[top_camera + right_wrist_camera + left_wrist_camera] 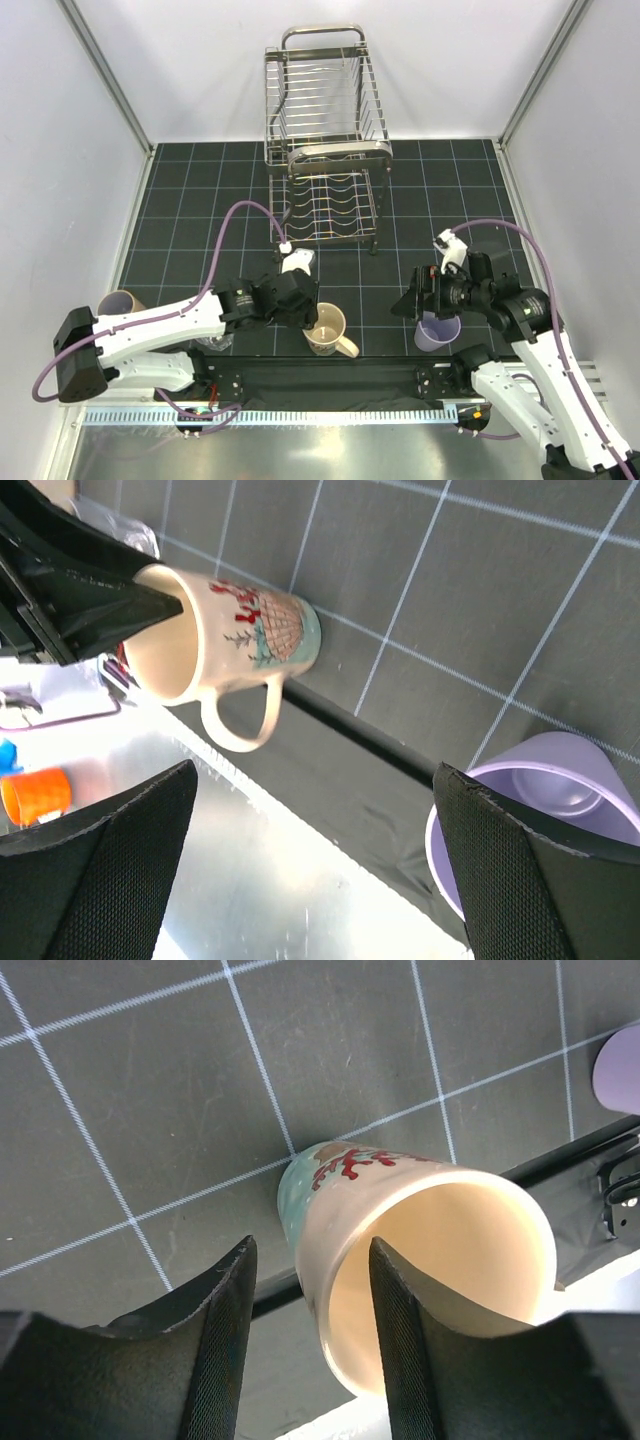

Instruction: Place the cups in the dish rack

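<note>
A pinkish-beige mug (pixel 328 328) with a handle and a red and teal picture stands upright at the near edge of the mat. My left gripper (pixel 312 1247) is open astride its rim (pixel 340 1290), with one finger outside the wall and the other inside the mouth; a small gap shows on both sides. A lavender tumbler (pixel 437 332) stands upright to the right. My right gripper (pixel 315 772) hangs wide open beside it, its right finger over the tumbler's rim (pixel 560 780), nothing between the fingers. The steel wire dish rack (pixel 325 150) stands at the back centre.
A tan cup (pixel 120 302) sits at the far left of the mat and a clear glass (pixel 212 342) stands beside the left arm. A metal ledge (pixel 300 440) runs along the near edge below the mat. White walls close in both sides.
</note>
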### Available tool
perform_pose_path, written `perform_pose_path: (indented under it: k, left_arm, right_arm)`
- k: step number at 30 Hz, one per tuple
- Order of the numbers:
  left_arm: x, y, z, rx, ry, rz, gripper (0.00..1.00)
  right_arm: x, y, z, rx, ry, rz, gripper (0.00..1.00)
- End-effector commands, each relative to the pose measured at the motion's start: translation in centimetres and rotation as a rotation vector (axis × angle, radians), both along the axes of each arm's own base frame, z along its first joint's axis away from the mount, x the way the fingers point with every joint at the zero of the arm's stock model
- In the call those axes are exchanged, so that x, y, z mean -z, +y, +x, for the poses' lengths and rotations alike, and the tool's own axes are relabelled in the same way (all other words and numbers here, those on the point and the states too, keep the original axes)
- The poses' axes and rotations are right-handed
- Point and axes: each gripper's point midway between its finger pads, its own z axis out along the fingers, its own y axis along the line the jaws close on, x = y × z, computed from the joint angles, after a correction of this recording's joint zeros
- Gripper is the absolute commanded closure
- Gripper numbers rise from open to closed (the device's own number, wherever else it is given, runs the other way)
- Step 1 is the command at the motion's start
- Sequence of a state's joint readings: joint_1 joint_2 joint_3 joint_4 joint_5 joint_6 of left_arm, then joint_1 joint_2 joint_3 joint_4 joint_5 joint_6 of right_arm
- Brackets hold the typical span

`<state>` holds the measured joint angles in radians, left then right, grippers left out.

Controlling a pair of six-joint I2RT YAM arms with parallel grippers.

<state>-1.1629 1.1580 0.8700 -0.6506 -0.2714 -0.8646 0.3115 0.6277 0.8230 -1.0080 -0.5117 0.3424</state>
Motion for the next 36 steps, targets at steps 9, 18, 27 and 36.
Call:
perform_pose_path:
  k: [9, 18, 27, 36]
  left_arm:
    - [1.1, -0.6, -0.7, 0.019, 0.035, -0.013, 0.6]
    - [1.2, -0.5, -1.1, 0.031, 0.042, -0.029, 0.85]
    - [-0.3, -0.3, -0.9, 0.015, 0.009, -0.083, 1.0]
    - [-11.9, 0.0, 1.8, -0.012, -0.347, -0.491, 1.0]
  right_arm:
    - [-0.1, 2.1, 0.4, -0.128, 0.039, -0.086, 0.0]
    - [-0.7, 4.1, -0.2, -0.174, 0.096, -0.022, 0.0]
    - [-2.0, 5.3, 0.0, -0.138, 0.098, 0.05, 0.0]
    - [-3.6, 8.0, -0.7, -0.105, 0.083, 0.192, 0.0]
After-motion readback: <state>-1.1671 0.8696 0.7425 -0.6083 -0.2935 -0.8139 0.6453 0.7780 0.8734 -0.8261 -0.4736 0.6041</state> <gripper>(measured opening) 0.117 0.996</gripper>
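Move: The left hand is just above the beige cup's left rim, one finger outside the wall and one inside. The cup's middle lies some 4 cm right, 1 cm back and 5 cm below. The glass is about 20 cm left and 3 cm back, the purple cup roughly 28 cm right and 2 cm back. From the right hand, the beige cup is about 16 cm left, 3 cm back and 11 cm down, and the purple cup 8 cm right and 4 cm back, just as low. The left fingers pinch the left wall of the beige cup, closing from half open after sinking a little farther over the rim. They keep hold while the hand rises about 4 cm and drifts some 2 cm left, its wrist tilting about 10 degrees. Meanwhile the right hand, fingers wide open, swings left about 6 cm towards the beige cup, dipping slightly and then rising. ##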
